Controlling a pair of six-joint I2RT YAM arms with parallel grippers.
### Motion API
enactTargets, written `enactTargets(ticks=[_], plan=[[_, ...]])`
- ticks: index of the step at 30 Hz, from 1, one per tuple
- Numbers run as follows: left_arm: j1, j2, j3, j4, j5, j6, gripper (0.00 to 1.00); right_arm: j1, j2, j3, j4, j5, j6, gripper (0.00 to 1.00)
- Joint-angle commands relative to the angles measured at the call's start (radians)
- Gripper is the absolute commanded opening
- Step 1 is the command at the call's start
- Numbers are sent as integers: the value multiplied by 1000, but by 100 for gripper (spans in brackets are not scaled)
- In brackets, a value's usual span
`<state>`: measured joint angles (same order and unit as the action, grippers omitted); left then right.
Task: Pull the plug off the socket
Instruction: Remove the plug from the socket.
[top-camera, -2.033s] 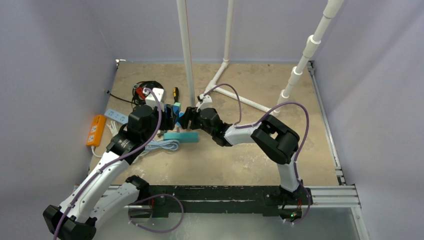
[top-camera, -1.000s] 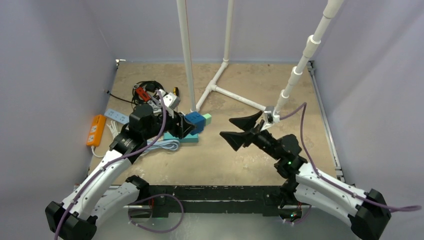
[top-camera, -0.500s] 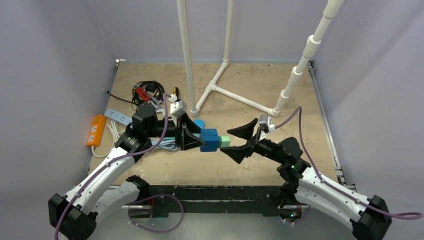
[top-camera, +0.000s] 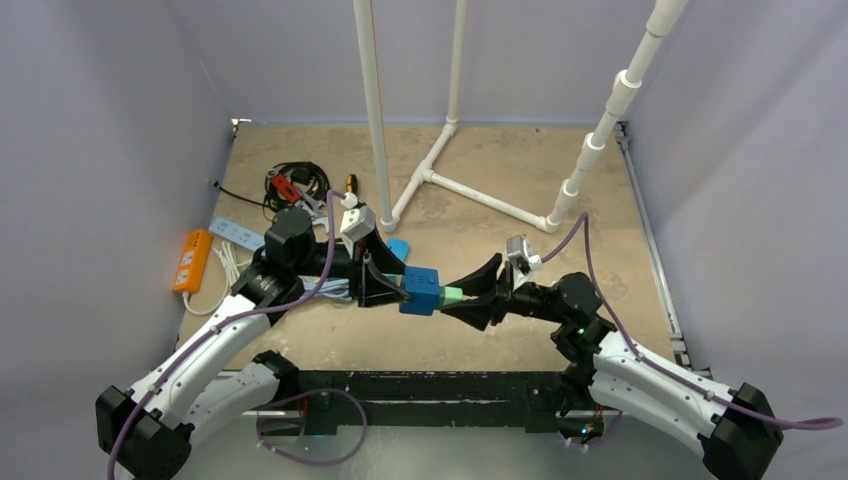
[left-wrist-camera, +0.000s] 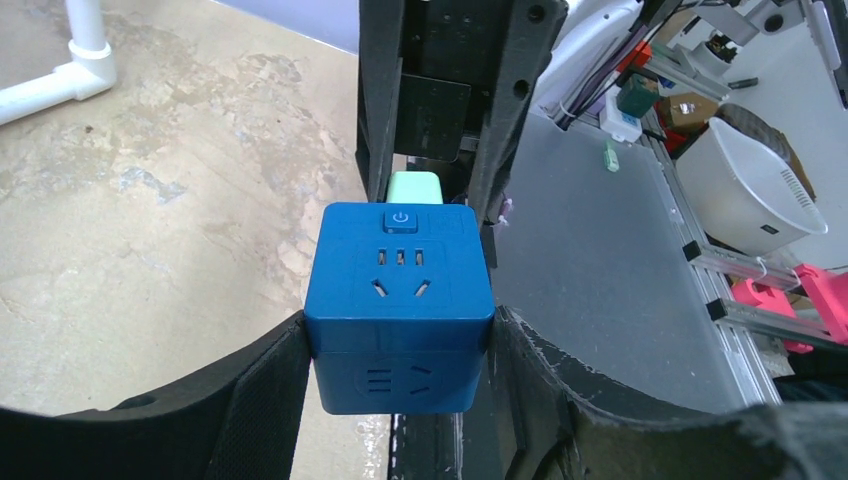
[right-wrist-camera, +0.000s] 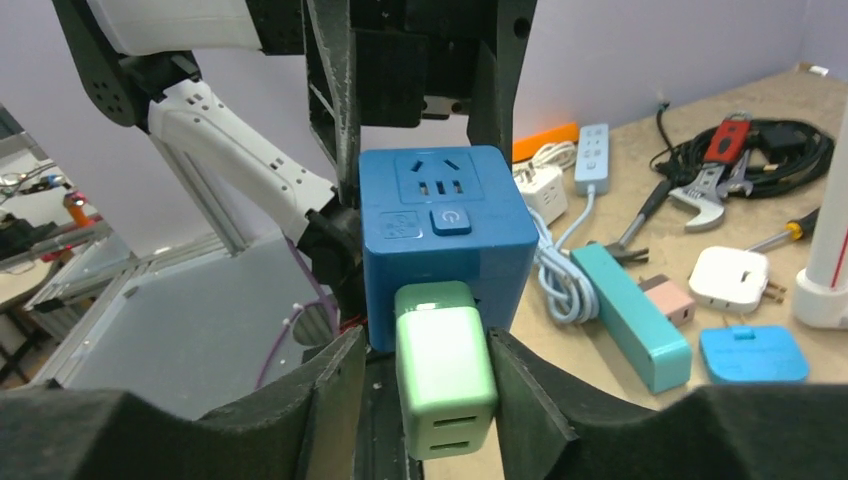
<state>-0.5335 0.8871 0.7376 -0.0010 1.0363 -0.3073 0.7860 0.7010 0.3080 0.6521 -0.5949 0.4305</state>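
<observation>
The socket is a blue cube (top-camera: 421, 291) held above the table, and my left gripper (top-camera: 395, 285) is shut on its two sides. In the left wrist view the cube (left-wrist-camera: 398, 300) fills the gap between the pads of that gripper (left-wrist-camera: 400, 340). A pale green plug (top-camera: 452, 295) sticks out of the cube's face toward the right arm. My right gripper (right-wrist-camera: 425, 345) straddles the plug (right-wrist-camera: 444, 380). Its right finger (right-wrist-camera: 530, 400) is against the plug. A gap remains on the left finger's side, so the gripper is open.
White pipe frames (top-camera: 470, 190) stand at the back. An orange power strip (top-camera: 191, 260), a light blue strip (top-camera: 232, 232), black cables and tools (top-camera: 295, 185) lie at the left. A teal box (right-wrist-camera: 630, 315), white adapter (right-wrist-camera: 733, 277) and blue pad (right-wrist-camera: 752, 354) rest behind the cube.
My right gripper has slid left over the green plug and its jaws have narrowed around it. The left gripper still holds the blue cube in nearly the same place.
</observation>
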Motion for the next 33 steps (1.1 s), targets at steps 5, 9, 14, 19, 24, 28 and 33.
enactTargets(ticks=[5,9,14,19,24,28,33], plan=[[-10,-12,4,78,36,-10,0,2,30,14,67,-65,13,31],[-10,-9,5,72,30,-6,0,2,41,16,72,-72,10,5],[-10,-5,14,37,-5,19,0,2,33,13,87,-70,19,0],[-11,10,41,-81,-117,95,8,2,26,6,107,37,54,0],[-10,16,33,-47,-96,67,0,2,63,-35,232,6,99,0],[-9,-9,28,-48,-169,70,0,2,48,-39,221,79,139,0],[-7,-23,37,-90,-279,92,0,2,7,-25,175,127,156,0]])
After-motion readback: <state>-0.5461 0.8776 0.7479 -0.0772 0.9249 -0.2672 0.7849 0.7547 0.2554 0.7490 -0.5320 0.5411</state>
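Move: The green plug sits between the right hand's open fingers, about 1 cm to its left, 1 cm below and level fore and aft. The blue socket is some 6 cm to the right hand's left, straight across. Down on the table, about 23 cm below, lie the blue adapter, 12 cm ahead and 10 cm left, and the teal box, 7 cm ahead and 17 cm left. From the left hand the plug is about 7 cm right, level fore and aft. Right fingers close on the green plug; both hands then edge about 1.5 cm forward, left still gripping socket. ##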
